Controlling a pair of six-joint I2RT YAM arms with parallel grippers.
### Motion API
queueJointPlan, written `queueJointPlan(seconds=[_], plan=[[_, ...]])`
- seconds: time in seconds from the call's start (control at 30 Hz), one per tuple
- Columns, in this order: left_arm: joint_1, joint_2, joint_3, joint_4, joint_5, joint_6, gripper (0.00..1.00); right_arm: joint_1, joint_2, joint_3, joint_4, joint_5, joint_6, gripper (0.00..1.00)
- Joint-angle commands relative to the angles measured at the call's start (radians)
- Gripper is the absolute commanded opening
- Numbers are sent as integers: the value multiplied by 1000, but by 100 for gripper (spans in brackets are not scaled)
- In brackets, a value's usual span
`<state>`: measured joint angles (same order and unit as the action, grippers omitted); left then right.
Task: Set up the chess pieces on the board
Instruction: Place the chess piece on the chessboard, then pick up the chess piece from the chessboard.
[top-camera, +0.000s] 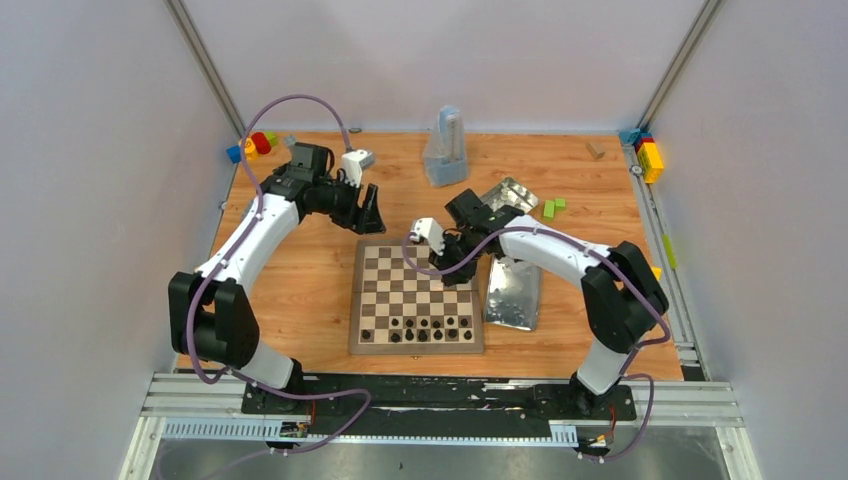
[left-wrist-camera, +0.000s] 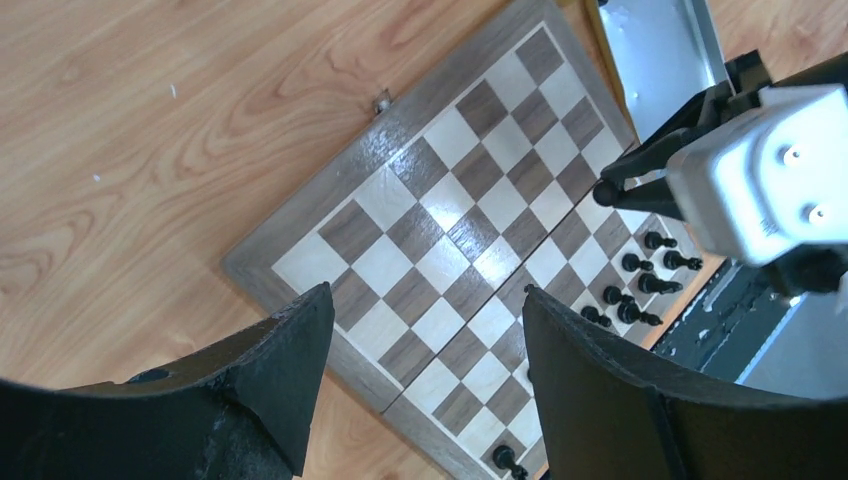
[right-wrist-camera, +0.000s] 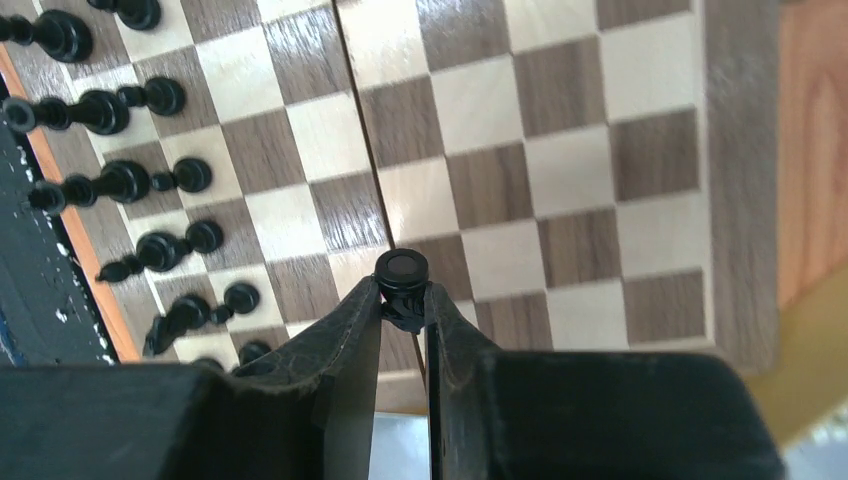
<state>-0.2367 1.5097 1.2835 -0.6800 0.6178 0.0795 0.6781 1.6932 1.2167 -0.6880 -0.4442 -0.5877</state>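
The board lies flat in the middle of the table, with several black chess pieces standing on its two near rows. My right gripper hangs over the board's right half. In the right wrist view the right gripper is shut on a black chess piece, held above the squares near the centre seam, while the standing black pieces are at the left. My left gripper hovers just past the board's far edge. The left gripper is open and empty above the board.
One shiny metal tin lies right of the board and another behind it. A grey translucent object stands at the back. Green blocks lie back right, and coloured toy blocks sit in the far-left corner and the far-right corner.
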Motion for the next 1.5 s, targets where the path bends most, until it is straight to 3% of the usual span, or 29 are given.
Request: queueJointPlan(seconds=[0.0,0.23,0.33,0.47,0.63,0.83,1.17,1.47], plan=[[3,-10,-44,6,8,12,77,51,81,77,39,21,34,11],[4,-49,-113,22,-48,59,77,68,129,108,54,42,59,26],[4,-59,-125,38,-59,77,77,70,107,108,53,41,67,40],[4,-61,-136,57,-70,129,79,68,49,94,54,53,73,45],[-12,-64,-135,69,-28,264,79,27,-38,52,62,22,109,45],[-102,-57,-154,68,3,472,79,-118,-130,-7,75,-104,177,44],[-379,-17,-179,97,-64,784,78,-357,-193,-59,58,-259,249,44],[-492,148,-78,64,-106,919,75,-408,-222,-81,54,-295,241,44]])
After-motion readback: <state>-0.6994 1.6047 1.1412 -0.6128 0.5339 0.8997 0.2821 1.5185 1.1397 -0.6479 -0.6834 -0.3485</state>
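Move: The right hand holds the black knight; its landing square beside the board's fold lies about 2 cm left and 4 below, straight abreast. The nearest black pawn is 8 cm back and 2 left, the emptied tray 13 cm right and 1 back, the white-piece tin 14 ahead and 10 right. From the left hand that square is roughly 9 cm back, 12 right and 14 below. Right hand lowers the knight about 3 cm, releases it, retreats up-right; left swings rightward, back and down, turning clockwise. ##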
